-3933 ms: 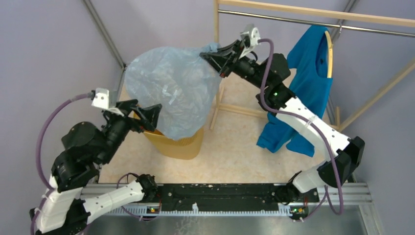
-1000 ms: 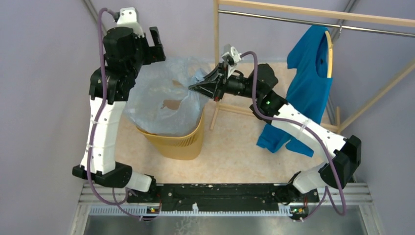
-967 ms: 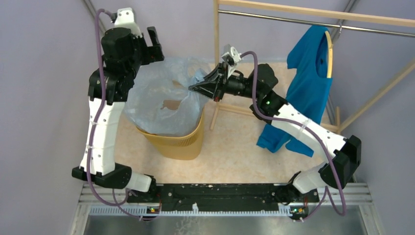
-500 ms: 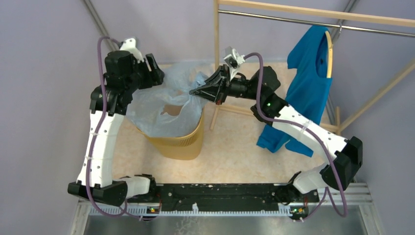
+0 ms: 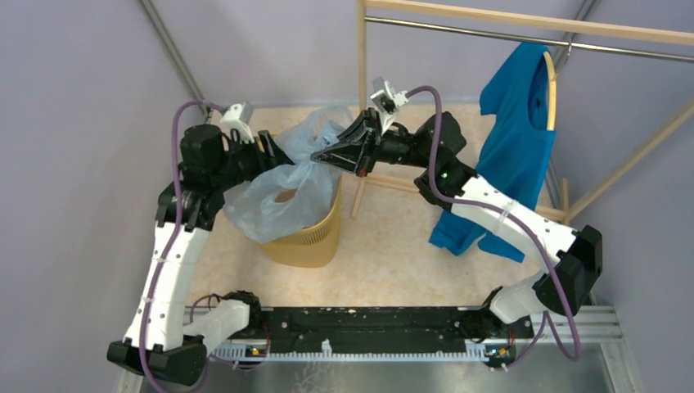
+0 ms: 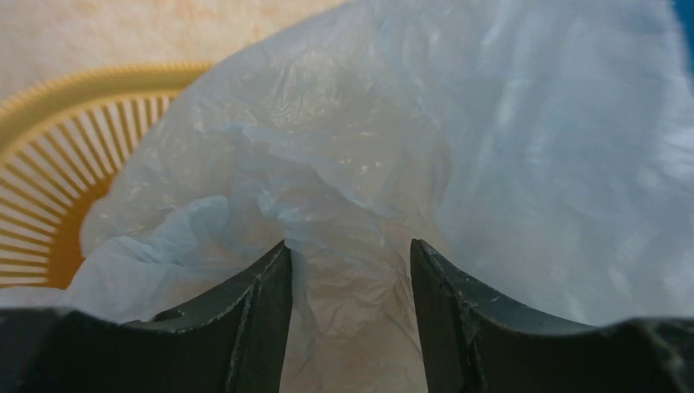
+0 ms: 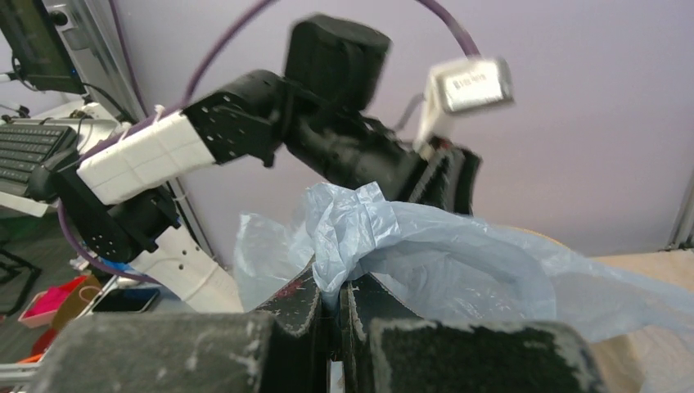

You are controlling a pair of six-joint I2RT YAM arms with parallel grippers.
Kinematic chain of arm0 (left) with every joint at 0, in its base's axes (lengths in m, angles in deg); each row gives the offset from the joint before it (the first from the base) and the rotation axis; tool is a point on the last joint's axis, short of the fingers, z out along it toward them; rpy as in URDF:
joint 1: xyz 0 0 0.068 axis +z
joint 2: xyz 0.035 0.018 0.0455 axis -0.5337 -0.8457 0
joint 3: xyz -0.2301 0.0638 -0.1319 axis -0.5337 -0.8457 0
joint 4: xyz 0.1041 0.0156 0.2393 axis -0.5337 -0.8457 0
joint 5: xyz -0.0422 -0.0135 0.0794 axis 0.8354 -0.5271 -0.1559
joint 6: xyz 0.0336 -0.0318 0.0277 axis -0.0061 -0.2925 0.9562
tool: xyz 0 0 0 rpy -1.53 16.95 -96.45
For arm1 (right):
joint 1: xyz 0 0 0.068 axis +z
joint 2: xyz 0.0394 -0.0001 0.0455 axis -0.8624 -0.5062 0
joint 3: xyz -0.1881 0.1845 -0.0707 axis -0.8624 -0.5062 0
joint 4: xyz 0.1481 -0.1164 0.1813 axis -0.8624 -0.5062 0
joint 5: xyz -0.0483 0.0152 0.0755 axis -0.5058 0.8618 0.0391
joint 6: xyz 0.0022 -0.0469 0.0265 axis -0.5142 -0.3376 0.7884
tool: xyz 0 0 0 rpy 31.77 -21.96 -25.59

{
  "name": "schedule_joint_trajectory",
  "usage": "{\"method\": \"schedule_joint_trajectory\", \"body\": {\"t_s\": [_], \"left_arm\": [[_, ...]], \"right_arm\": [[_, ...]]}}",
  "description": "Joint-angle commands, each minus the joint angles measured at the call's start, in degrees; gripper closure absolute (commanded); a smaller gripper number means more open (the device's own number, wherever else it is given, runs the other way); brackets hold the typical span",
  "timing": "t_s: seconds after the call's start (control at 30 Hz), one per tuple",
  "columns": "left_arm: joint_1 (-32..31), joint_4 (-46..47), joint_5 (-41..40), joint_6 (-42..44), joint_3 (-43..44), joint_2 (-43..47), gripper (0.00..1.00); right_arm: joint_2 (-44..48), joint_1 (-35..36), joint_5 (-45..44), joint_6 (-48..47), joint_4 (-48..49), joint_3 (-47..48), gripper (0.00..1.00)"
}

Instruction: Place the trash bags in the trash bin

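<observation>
The trash bag [image 5: 278, 192], pale blue crinkly film, hangs partly inside the yellow mesh trash bin [image 5: 309, 237] and bulges over its left rim. My right gripper [image 5: 321, 157] is shut on a bunched corner of the bag above the bin's right rim. The wrist view shows the film [image 7: 425, 246] pinched in the right gripper [image 7: 335, 282]. My left gripper [image 5: 274, 154] is pressed against the bag's upper left side. Its jaws stand apart in the left wrist view, the left gripper [image 6: 349, 246] having film [image 6: 352, 164] in the gap. The bin's rim [image 6: 49, 237] shows behind.
A bright blue shirt [image 5: 520, 139] hangs from a hanger on the wooden rack [image 5: 362, 82], close behind my right arm. The rack's post stands just right of the bin. Purple walls close in on the left and back. The arms' base rail [image 5: 368, 323] runs along the near edge.
My left arm came down from high above the bag to its upper left side, and its jaws narrowed around the film. The bag sank lower. The right gripper kept its hold.
</observation>
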Motion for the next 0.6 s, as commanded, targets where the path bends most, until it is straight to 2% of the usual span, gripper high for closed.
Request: {"method": "schedule_joint_trajectory", "body": {"t_s": [0.0,0.13,0.27,0.33,0.43,0.57], "left_arm": [[0.1,2.4,5.4,-1.8,-4.7,-2.2,0.41],[0.1,-0.1,2.8,0.4,0.0,-2.0,0.38],[0.1,-4.2,-7.6,2.3,8.2,-0.6,0.16],[0.1,-5.7,-11.9,2.9,10.7,0.3,0.1],[0.1,-6.7,-17.8,3.0,10.9,2.9,0.03],[0.1,-7.2,-26.1,2.8,7.6,7.3,0.01]], "right_arm": [[-0.2,1.2,-0.7,-0.3,1.6,3.4,1.0],[-0.8,1.8,-1.5,-2.9,-2.0,4.9,1.0],[-0.6,2.0,-3.6,-6.5,-6.4,5.4,1.0],[-0.1,2.0,-4.9,-7.9,-8.2,5.2,1.0],[0.6,2.0,-6.2,-9.0,-8.9,4.3,1.0],[0.5,2.0,-6.4,-9.4,-9.2,4.2,1.0]]}}
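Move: The trash bag's loose body hangs right under the left gripper, its middle about 8 cm down and 3 cm back, neither left nor right. The bin is also 3 cm back, in line sideways, its middle some 20 cm down. The bunch in the right gripper is about 7 cm to the right, level ahead, 4 cm higher. From the right gripper, the bin lies roughly 8 cm left, 3 cm back, 25 cm below. Dip the left gripper about 5 cm into the bag towards the bin, tipping the fingers slightly down, then draw it up and out some 11 cm and to the left, away from the bunch, tilting the fingers back up while they spread from half open to wide. Keep the right gripper shut on the bunch, nearly in place. ##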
